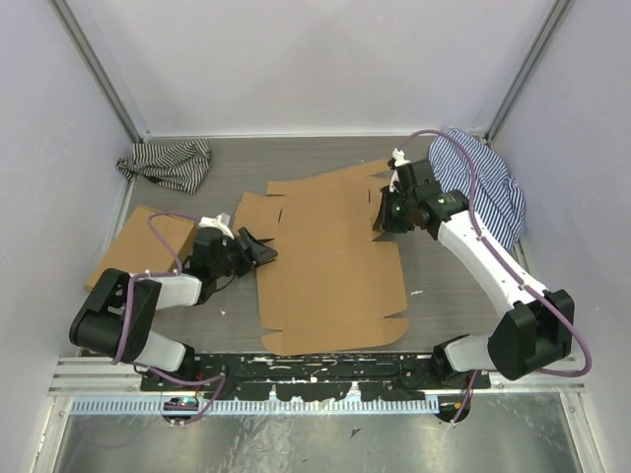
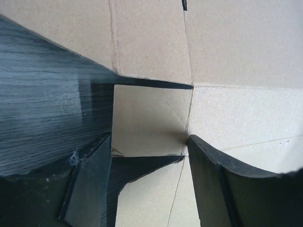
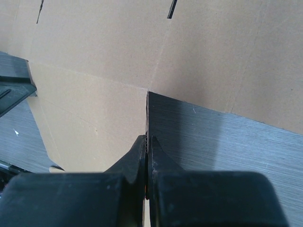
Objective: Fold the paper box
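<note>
The paper box [image 1: 330,271] is a brown die-cut cardboard sheet lying mostly flat in the middle of the table. My right gripper [image 1: 381,225] is shut on the edge of its right side flap. In the right wrist view, that flap stands on edge between the closed fingertips [image 3: 147,138], with the sheet [image 3: 94,56] spread out beyond. My left gripper [image 1: 262,252] is open at the sheet's left edge. Its fingers [image 2: 90,189] stand wide on either side of a small side tab [image 2: 147,120], gripping nothing.
A second flat brown cardboard box [image 1: 138,246] lies at the left, partly under my left arm. One striped cloth [image 1: 168,163] is bunched at the back left, and another [image 1: 488,182] sits at the back right behind my right arm. White walls enclose the table.
</note>
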{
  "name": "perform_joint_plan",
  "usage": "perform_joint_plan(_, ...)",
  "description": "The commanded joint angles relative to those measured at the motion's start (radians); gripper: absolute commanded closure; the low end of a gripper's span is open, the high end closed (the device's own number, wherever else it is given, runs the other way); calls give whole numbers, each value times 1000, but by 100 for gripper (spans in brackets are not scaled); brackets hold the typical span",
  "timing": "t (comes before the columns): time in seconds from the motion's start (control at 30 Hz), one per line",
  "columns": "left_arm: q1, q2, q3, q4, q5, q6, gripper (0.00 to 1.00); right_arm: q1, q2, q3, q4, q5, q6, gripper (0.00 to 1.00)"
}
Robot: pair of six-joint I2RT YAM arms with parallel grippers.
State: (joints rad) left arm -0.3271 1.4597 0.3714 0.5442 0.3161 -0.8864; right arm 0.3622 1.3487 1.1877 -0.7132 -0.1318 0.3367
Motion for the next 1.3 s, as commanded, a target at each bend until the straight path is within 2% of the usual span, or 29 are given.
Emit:
perform_joint_plan(0.0, 6, -32, 7, 21, 30, 2, 31, -7, -32, 29, 28, -22, -15, 99)
perform_joint_plan(0.3, 6, -182, 90, -278, -41, 103, 38, -8, -1, 12, 45, -19, -10, 99)
perform_joint_plan(0.47, 4, -244, 141, -382, -60, 138, 41, -7, 9, -5, 56, -15, -8, 99)
perform_joint_plan(0.8, 3, -248, 187, -504, -97, 181, 51, -6, 32, -51, 84, -2, -8, 99)
perform_joint_plan(1.13, -8, -253, 205, -537, -115, 195, 65, -6, 60, -76, 111, -12, -10, 99)
perform_joint_plan(1.27, -40, -239, 234, -548, -122, 201, 66, -7, 73, -91, 119, -10, -11, 99)
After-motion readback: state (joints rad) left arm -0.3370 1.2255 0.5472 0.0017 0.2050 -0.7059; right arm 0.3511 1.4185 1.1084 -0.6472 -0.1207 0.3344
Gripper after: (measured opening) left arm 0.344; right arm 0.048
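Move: The left hand's open fingers straddle the box's small left tab, whose middle lies right at the hand point, perhaps 1 cm ahead and a centimetre lower. The left flap is about 8 cm ahead of this hand and 2 cm to its left; the middle of the near panel is some 11 cm back and 13 cm to its right. The right hand holds the small right tab at its fingertips; from it the left tab lies roughly 21 cm left, level fore and aft, and 9 cm lower. With the left tab between its fingertips, the left hand closes its fingers by about half, bending the tab towards its crease, while it rises some 4 cm, eases back down by 1 cm, drifts about 2.5 cm left and rolls its left side up. The right hand keeps its pinch on the right tab and, after a short hold, lowers that side of the sheet by around 4.5 cm. ##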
